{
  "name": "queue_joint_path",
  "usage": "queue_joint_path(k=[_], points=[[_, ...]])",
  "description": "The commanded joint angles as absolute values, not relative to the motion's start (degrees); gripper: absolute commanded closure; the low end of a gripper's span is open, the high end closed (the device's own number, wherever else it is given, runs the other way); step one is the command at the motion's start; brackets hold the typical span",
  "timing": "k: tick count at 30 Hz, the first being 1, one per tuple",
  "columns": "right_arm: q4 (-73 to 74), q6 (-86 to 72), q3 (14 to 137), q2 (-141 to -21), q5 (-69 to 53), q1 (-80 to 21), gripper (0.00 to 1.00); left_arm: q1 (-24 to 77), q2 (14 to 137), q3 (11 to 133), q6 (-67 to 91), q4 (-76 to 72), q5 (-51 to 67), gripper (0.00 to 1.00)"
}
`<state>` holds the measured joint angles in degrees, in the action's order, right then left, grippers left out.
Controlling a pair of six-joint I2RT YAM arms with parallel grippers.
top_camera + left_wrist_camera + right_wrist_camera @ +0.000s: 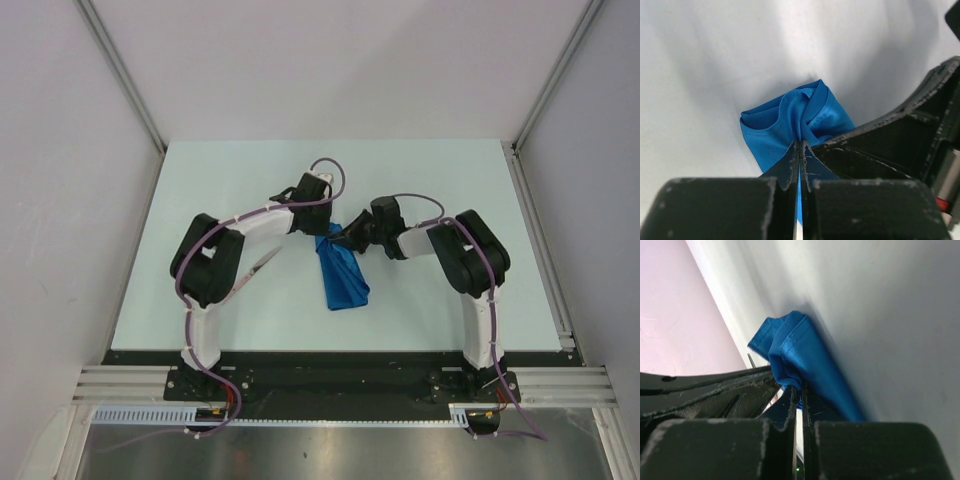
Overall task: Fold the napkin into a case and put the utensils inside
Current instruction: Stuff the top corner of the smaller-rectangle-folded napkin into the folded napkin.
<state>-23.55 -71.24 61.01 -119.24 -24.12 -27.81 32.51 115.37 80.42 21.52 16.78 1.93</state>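
Observation:
The royal-blue napkin point(342, 272) is gathered into a narrow, creased strip near the middle of the table. Its far end is pinched by both grippers and its near end rests on the table. My left gripper point(323, 233) is shut on the cloth's top end; in the left wrist view the napkin point(790, 120) bunches just past the closed left gripper point(800, 143). My right gripper point(347, 240) meets it from the right, also shut on the napkin point(796, 347), with cloth wedged between the right gripper's point(799, 388) tips. A slim silver-grey utensil point(263, 262) seems to lie under the left arm.
The white table point(440, 190) is bounded by aluminium rails on the right and at the near edge, with pale walls on three sides. The two wrists nearly touch above the napkin.

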Motion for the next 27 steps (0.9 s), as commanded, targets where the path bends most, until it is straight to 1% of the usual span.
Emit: queue_joint_path(k=[1, 4, 5, 8, 9, 11, 13, 18, 19, 23, 27], points=[[-22.77, -72.16, 65.38, -121.72, -24.96, -28.39, 1.0, 32.43, 110.84, 79.11, 23.9, 13.28, 6.24, 1.0], [-24.69, -73.12, 67.76, -124.1, -25.75, -28.39, 1.0, 32.34, 110.65, 79.01, 24.7, 12.83, 7.56, 1.0], [-24.96, -72.17, 70.29, -125.75, -26.1, -28.56, 1.0, 32.34, 111.26, 79.19, 25.22, 13.18, 7.99, 1.0], [-18.4, -65.95, 76.27, -128.84, -30.57, -29.0, 1.0, 31.91, 112.06, 78.93, 26.45, 13.45, 8.26, 1.0], [-18.28, -64.53, 75.77, -128.5, -30.76, -28.92, 1.0, 31.82, 112.15, 78.93, 26.63, 13.53, 8.0, 1.0], [-18.63, -62.33, 74.19, -127.36, -30.06, -28.65, 0.94, 31.29, 112.15, 78.84, 26.81, 13.97, 7.65, 1.0], [-18.46, -59.68, 72.87, -126.65, -31.11, -27.69, 0.85, 30.59, 111.97, 78.66, 27.07, 14.06, 7.47, 1.0], [-22.58, -59.06, 71.37, -126.65, -36.29, -26.19, 0.72, 29.71, 111.97, 78.31, 27.51, 13.45, 8.79, 1.0], [-22.24, -58.37, 71.19, -126.13, -36.47, -26.1, 0.68, 29.71, 112.06, 78.31, 27.6, 13.45, 8.88, 1.0], [-21.0, -57.04, 70.14, -123.84, -36.21, -26.37, 0.62, 29.71, 112.15, 78.4, 27.42, 13.71, 8.88, 1.0], [-20.92, -57.04, 68.12, -121.99, -36.13, -26.19, 0.6, 29.71, 112.15, 78.14, 27.16, 13.71, 8.7, 1.0]])
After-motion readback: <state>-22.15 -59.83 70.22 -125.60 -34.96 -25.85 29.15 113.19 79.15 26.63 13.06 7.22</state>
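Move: The right gripper grips the napkin's top corner. The pocket mouth it goes for is about 2 cm ahead, 1 cm to its left and 1 cm below. From the left gripper, which pinches the pocket edge, the mouth is about 1 cm ahead, 1 cm to the right and 1 cm below. The napkin's near end lies some 15 cm back and 2 cm right of the right gripper, 2 cm lower; the utensils lie roughly 11 cm back and 18 cm left of the left gripper, 3 cm lower. Push the gripped corner forward and left into the pocket mouth with the right gripper, about 3.5 cm, then open its fingers well over a third to release the cloth while easing back to the right about 1.5 cm, with a slight rise, turning some 15 degrees counter-clockwise. Keep the left fingers shut on the pocket edge, raising it about 2 cm and carrying it 1.5 cm forward. ##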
